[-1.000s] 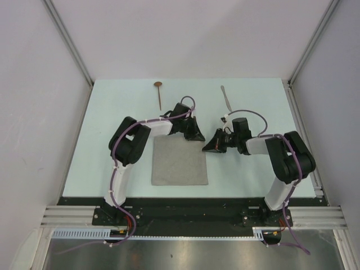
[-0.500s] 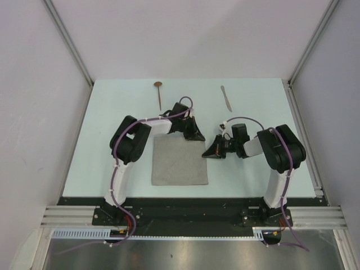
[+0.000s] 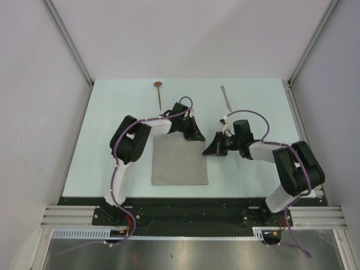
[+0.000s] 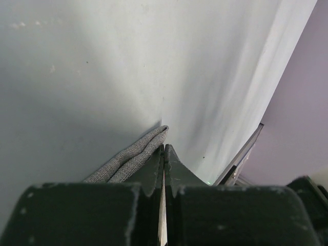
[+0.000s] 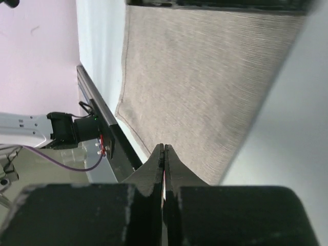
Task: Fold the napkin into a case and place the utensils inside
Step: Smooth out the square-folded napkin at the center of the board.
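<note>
The grey-beige napkin [image 3: 180, 161] lies flat as a square on the pale table between the arms. My left gripper [image 3: 200, 138] is shut at its far right corner; in the left wrist view the cloth's doubled edge [image 4: 132, 160] lies against the left finger, not between the jaws [image 4: 164, 147]. My right gripper [image 3: 206, 152] is shut just off the napkin's right edge, and the cloth [image 5: 205, 77] spreads beyond its tips [image 5: 164, 146]. The spoon [image 3: 159, 93] with a copper bowl lies at the far left, the silver knife [image 3: 226, 98] at the far right. Neither utensil is touched.
Pale walls with aluminium posts close in the table on three sides. A black rail [image 3: 185, 201] runs along the near edge by the arm bases. A metal side rail [image 4: 240, 160] shows past the left gripper. The table's right edge strip [image 3: 301, 135] lies close to the right arm's elbow.
The right arm's elbow has swung outward to the right while its gripper stayed by the napkin's right edge. The left arm and the napkin have not moved.
</note>
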You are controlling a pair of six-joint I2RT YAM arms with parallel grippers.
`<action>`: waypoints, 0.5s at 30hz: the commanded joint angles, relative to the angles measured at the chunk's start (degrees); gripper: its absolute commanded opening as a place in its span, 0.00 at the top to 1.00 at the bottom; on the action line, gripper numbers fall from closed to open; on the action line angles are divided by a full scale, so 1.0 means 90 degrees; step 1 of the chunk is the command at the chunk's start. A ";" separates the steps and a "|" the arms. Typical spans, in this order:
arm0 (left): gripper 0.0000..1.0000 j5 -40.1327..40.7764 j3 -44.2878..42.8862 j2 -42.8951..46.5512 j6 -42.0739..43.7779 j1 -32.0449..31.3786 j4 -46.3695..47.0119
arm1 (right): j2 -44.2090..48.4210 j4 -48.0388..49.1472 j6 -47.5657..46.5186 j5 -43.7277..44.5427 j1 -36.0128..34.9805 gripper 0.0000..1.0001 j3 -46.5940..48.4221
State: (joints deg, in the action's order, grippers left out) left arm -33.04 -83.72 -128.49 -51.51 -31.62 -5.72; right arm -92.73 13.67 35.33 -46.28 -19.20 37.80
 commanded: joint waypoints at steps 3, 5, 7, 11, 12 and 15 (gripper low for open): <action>1.00 0.0770 -0.0014 -0.0362 0.0254 0.0056 -0.0439 | -0.0419 0.0461 0.0301 -0.0062 -0.0415 1.00 -0.0088; 1.00 0.0790 -0.0004 -0.0343 0.0244 0.0056 -0.0439 | -0.0673 0.1048 0.0419 -0.0102 -0.0425 1.00 -0.0449; 1.00 0.0790 -0.0004 -0.0353 0.0235 0.0056 -0.0429 | -0.0829 0.1282 0.0439 -0.0092 -0.0406 1.00 -0.0732; 1.00 0.0848 -0.0101 -0.0363 0.0312 0.0046 -0.0527 | -0.0480 0.0992 0.0235 0.0073 -0.0435 1.00 -0.1036; 1.00 0.0858 -0.0111 -0.0362 0.0342 0.0046 -0.0537 | -0.0323 0.0720 0.0205 0.0132 -0.0464 1.00 -0.1055; 1.00 0.0858 -0.0121 -0.0343 0.0371 0.0046 -0.0556 | 0.0360 0.0183 0.0127 0.0396 -0.0678 1.00 -0.1036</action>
State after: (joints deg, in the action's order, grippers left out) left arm -32.86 -84.47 -128.66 -51.35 -31.62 -6.87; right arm -96.18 19.81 38.46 -45.82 -23.29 28.69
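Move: The square-folded napkin lies under and to the left of the right hand: its middle is about 11 cm left, 1 cm back and 6 cm below, and its near right corner is some 13 cm back and 1 cm right. The left gripper is at the far right corner, about 10 cm ahead and 1 cm left; the knife lies roughly 33 cm ahead and 9 cm right. From the left hand, the napkin's middle is about 12 cm back and 9 cm left. The right hand, fingers still shut and pointing left and down, first drifts a centimetre or two left at height, then swoops back towards its base and down about 5 cm each way along the napkin's right edge, rolling some 10 degrees, and starts to lift slightly at the very end with its tips close over or on the cloth by that edge. The left hand stays put, its shut fingertips still resting at the far right corner to hold the napkin there. ##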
